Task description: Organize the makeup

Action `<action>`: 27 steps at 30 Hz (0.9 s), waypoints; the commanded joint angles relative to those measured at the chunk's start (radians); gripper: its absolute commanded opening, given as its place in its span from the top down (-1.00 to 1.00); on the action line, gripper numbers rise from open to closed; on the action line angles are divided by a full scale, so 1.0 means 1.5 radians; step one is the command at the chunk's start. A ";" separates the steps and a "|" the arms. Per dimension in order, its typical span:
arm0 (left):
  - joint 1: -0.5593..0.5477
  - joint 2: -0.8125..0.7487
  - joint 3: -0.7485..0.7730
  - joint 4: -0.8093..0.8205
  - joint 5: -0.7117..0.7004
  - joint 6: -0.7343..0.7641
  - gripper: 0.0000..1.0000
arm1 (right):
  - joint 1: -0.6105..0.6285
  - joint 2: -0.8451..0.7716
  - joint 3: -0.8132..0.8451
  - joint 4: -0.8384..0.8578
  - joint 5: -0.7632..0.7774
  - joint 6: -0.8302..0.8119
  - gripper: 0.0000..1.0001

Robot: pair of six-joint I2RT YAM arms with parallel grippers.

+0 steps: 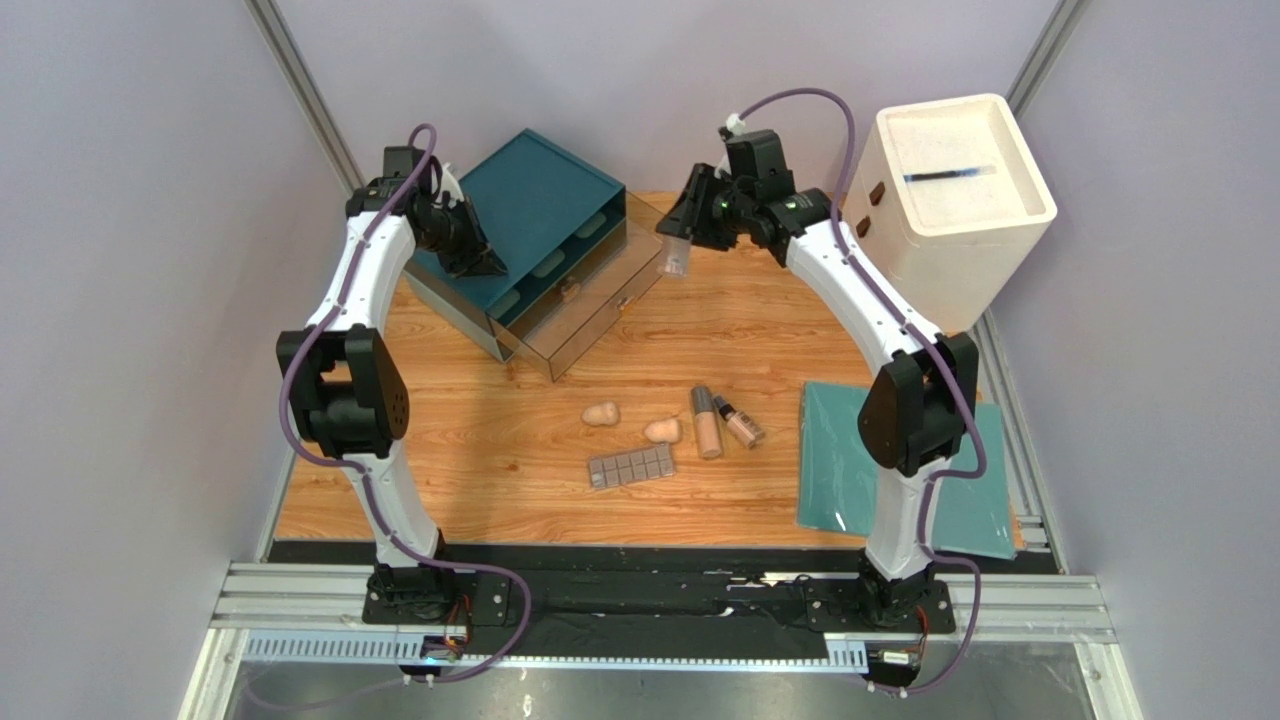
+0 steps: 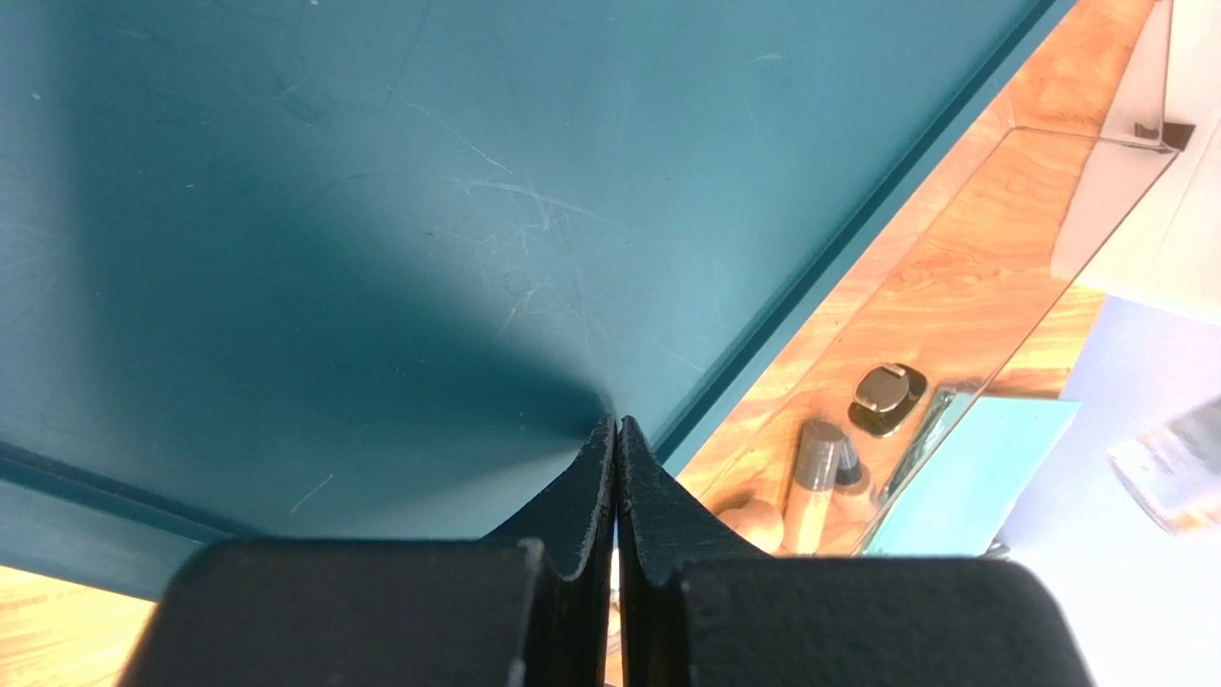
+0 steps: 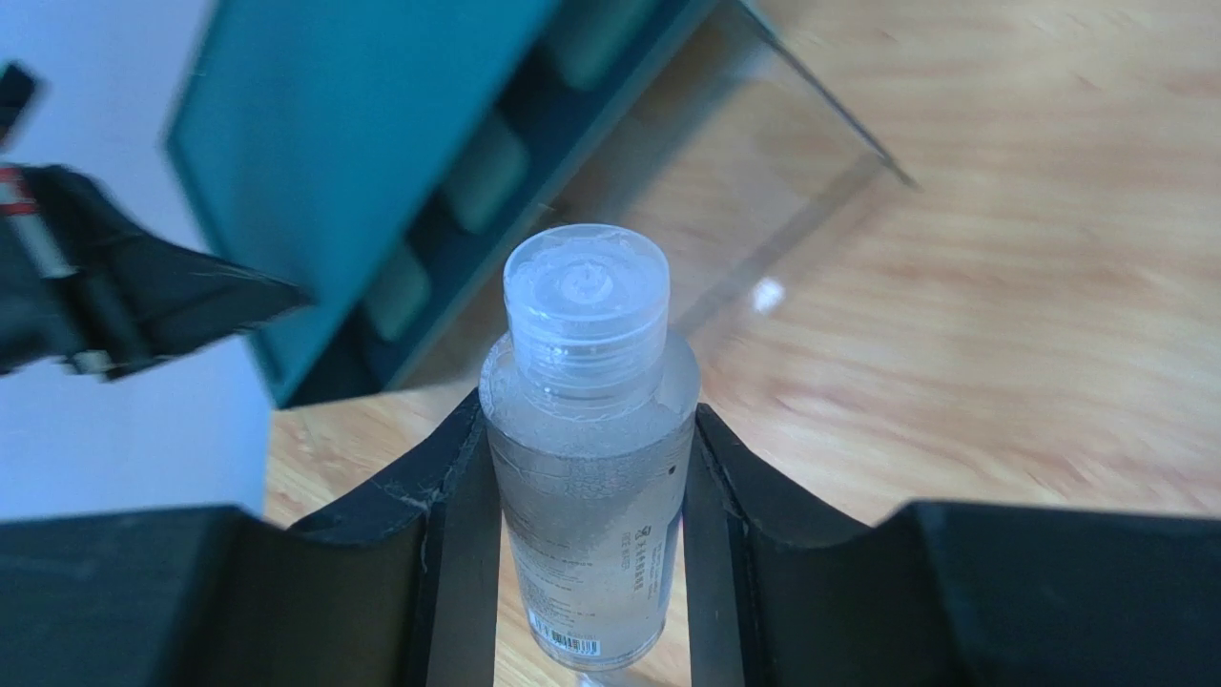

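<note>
My right gripper (image 3: 588, 411) is shut on a clear plastic bottle (image 3: 588, 487), whose cap sticks out past the fingertips. It hangs just to the right of the pulled-out clear drawer (image 1: 594, 308) of the teal drawer box (image 1: 526, 203), below my right gripper (image 1: 681, 225). On the table lie two peach sponges (image 1: 601, 411) (image 1: 661, 431), two tan bottles (image 1: 705, 423) (image 1: 738, 423) and the grey-brown palette (image 1: 631, 467). My left gripper (image 2: 616, 430) is shut and empty, its tip on the box's teal top (image 2: 358, 215).
A white drawer cabinet stands at the back right. A teal mat (image 1: 834, 450) lies at the front right, partly under the right arm. Grey walls close in on both sides.
</note>
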 commanded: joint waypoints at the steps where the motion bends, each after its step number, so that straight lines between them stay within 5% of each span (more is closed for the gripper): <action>1: 0.002 -0.001 -0.020 -0.032 -0.017 0.009 1.00 | 0.054 0.051 0.117 0.110 -0.035 0.035 1.00; 6: 0.004 -0.001 -0.021 -0.031 -0.016 0.010 1.00 | 0.083 0.177 0.247 0.072 -0.069 0.059 1.00; 13: 0.003 0.005 -0.009 -0.031 -0.013 0.008 1.00 | 0.109 0.206 0.222 0.085 -0.067 0.081 0.82; 20: 0.003 0.013 0.013 -0.031 -0.007 0.007 1.00 | 0.114 0.218 0.209 0.064 -0.070 0.076 -0.24; 24: 0.004 0.015 0.017 -0.030 -0.002 0.008 1.00 | 0.114 0.215 0.213 0.064 -0.064 0.077 -0.60; 27: 0.003 0.016 0.018 -0.030 0.005 0.011 1.00 | 0.113 0.207 0.222 0.055 -0.053 0.068 -0.62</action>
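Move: The right hand already holds the clear bottle, and the open drawer's middle lies about 11 cm to its left, 3 cm back and some 13 cm below. The organizer's teal top lies about 20 cm left of the hand, 4 cm farther out and 7 cm below. The left gripper's shut tips stand about 23 cm left and 3 cm back, 6 cm below. From the left hand, the drawer's middle is about 12 cm right, 1 cm back and 8 cm lower. Leftward in a shallow arc, the right hand carries the bottle about 13 cm to above the open drawer, first rising some 3 cm, then sinking about 8 cm while turning slightly counter-clockwise. It stops beside the edge of the teal top, and there its fingers open wide and let go of the bottle. ##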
